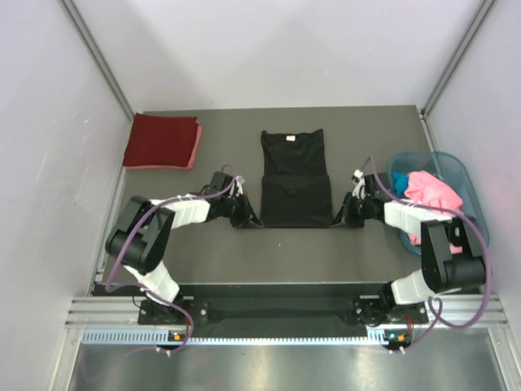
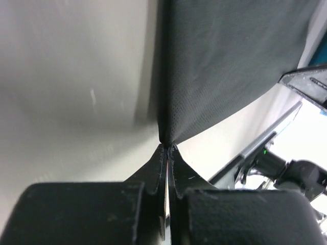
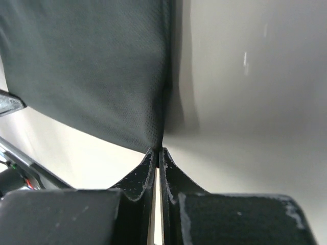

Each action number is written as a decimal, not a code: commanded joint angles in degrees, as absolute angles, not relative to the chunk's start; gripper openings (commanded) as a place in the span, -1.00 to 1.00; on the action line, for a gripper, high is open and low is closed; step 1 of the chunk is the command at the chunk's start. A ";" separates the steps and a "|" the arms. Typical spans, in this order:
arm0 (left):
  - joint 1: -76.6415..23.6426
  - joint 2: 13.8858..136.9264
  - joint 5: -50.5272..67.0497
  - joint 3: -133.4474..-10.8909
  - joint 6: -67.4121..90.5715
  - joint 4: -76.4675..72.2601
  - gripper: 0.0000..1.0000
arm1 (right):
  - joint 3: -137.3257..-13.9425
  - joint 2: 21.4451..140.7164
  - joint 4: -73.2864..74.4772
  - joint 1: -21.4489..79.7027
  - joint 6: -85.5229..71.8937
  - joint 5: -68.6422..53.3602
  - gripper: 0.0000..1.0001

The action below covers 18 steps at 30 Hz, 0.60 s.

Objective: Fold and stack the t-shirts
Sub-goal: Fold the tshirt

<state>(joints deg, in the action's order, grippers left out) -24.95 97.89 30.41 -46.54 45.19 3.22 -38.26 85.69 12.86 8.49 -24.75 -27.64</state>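
A black t-shirt lies mid-table, its near part doubled over. My left gripper is shut on its near left corner, and my right gripper is shut on its near right corner. In the left wrist view the black cloth runs up from the pinched fingertips of the gripper. The right wrist view shows the same cloth held at the tips of that gripper. A dark red t-shirt lies folded at the far left. Pink and blue t-shirts sit in the basket.
A teal plastic basket stands at the table's right edge beside the right arm. White walls with metal rails close in the table on the left, right and back. The table's front edge runs just before the arm bases.
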 commanded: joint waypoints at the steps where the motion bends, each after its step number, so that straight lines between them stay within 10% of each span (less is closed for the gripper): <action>1: -26.62 90.81 30.15 -41.68 46.58 4.92 -1.00 | -35.17 77.97 17.30 9.40 -22.76 -24.96 -1.00; 18: -36.03 55.91 22.32 -24.70 58.44 16.08 -1.00 | -22.68 41.94 31.63 28.56 -39.63 -11.08 -1.00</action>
<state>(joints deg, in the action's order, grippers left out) -35.73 59.00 24.16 -26.48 54.65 12.51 -22.79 45.54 27.62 26.63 -34.94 -15.64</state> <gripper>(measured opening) 0.012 0.009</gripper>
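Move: Each hand already pinches one near corner of the folded black t-shirt; the table's near edge lies about 21 cm straight back of each, some 2 cm lower. From the left hand, the collar is roughly 34 cm ahead and 11 right, the red stack 33 ahead and 38 left. From the right hand, the collar is 34 ahead and 16 left, the basket 9 ahead and 41 right. Both hands, still pinching the corners, pull back about 12 cm towards the table's near edge, rising towards the end. ##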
